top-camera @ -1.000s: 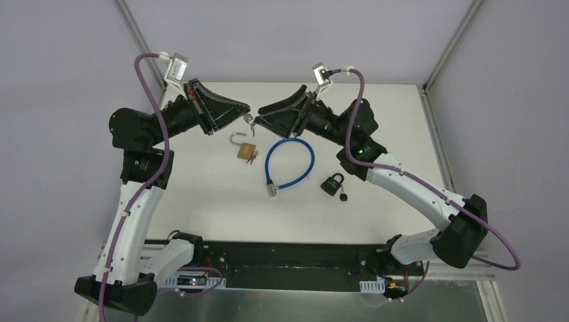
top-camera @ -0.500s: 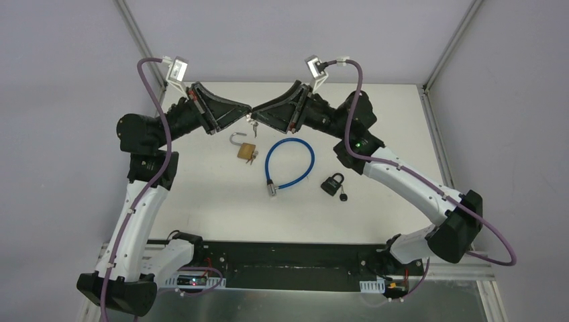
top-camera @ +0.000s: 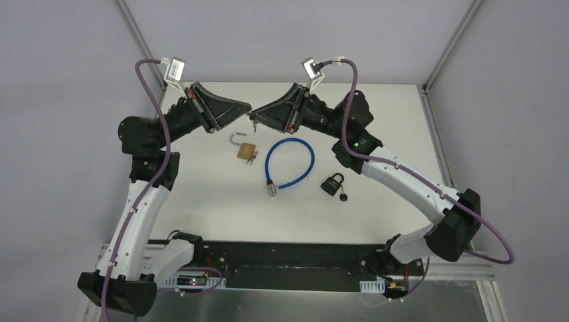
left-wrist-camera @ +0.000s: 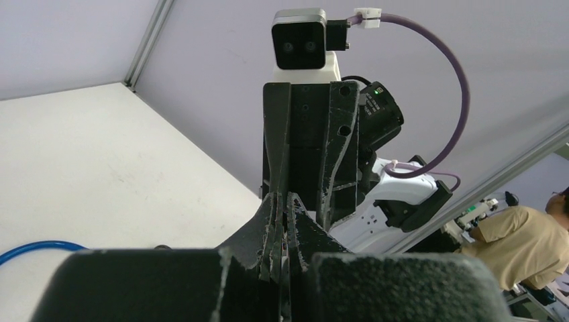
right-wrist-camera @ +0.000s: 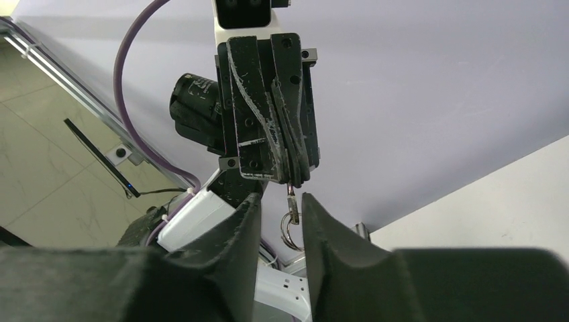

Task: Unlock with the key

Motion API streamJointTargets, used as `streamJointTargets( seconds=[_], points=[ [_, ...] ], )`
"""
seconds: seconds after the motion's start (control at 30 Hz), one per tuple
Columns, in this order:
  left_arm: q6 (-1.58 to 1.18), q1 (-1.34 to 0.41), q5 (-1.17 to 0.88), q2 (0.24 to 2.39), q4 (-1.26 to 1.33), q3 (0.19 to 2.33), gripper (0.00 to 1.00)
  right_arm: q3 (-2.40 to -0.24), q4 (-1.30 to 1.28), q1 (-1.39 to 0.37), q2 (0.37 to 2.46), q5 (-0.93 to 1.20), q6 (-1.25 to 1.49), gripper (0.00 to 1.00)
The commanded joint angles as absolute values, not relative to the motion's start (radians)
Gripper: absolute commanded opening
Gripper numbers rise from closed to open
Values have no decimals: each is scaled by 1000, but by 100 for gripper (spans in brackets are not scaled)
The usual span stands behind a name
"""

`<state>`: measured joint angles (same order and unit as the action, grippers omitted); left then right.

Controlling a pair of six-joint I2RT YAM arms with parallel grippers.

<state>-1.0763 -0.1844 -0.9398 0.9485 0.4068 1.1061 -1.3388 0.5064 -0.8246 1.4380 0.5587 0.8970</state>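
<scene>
My left gripper [top-camera: 248,106] is raised over the far part of the table and is shut on a small silver key [top-camera: 254,125], which hangs below its tip. In the right wrist view the key [right-wrist-camera: 291,198] and its ring dangle from the left gripper [right-wrist-camera: 292,176], between my right fingers [right-wrist-camera: 247,221]. My right gripper [top-camera: 255,115] is open, tip to tip with the left one, with its jaws either side of the key. A brass padlock [top-camera: 245,149] lies on the table below with its shackle open. In the left wrist view my fingers [left-wrist-camera: 276,215] are pressed together.
A blue cable lock [top-camera: 290,163] lies in a loop right of the brass padlock; part of it shows in the left wrist view [left-wrist-camera: 27,249]. A black padlock [top-camera: 331,182] lies further right, with a small black piece beside it. The white table [top-camera: 201,194] has metal posts at its far corners.
My right gripper has swung left and closed in on the left gripper's tip, so the key now hangs between its open jaws. The left arm has shifted slightly.
</scene>
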Motion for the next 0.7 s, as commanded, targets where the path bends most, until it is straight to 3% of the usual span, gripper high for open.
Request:
streamJointTargets(
  seconds=[0.0,0.2,0.37,0.53,0.67],
  points=[
    [-1099,-195,-909,932,470,1100,0,-1365,527,-828,1440,570,908,25],
    [-1131,-196,-913,941,501,1092,0,-1384,503,-828,1454,570,913,12],
    [-1136,-195,-909,938,500,1087,0,-1390,499,-828,1461,573,915,11],
    [-1154,-195,-909,937,523,1074,0,-1396,498,-828,1464,579,913,18],
    [-1175,-195,-904,939,552,1063,0,-1400,488,-827,1466,582,913,1]
  ],
)
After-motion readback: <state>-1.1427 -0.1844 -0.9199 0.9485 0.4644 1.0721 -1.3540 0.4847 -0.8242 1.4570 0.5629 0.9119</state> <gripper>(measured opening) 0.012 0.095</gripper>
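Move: The small key and its ring are at the left hand's shut fingertips, about 1 cm to that hand's right and 1 cm below it. From the right hand they are level fore and aft, 1 cm to its left and 1 cm below, between its part-open fingers. The brass padlock lies on the table about 12 cm ahead of the right hand, 4 cm left and 37 cm down; the blue cable lock is 9 cm ahead, 10 cm right and equally low. Right fingers close around the key ring at the left fingertips, easing about 0.5 cm down and left. ##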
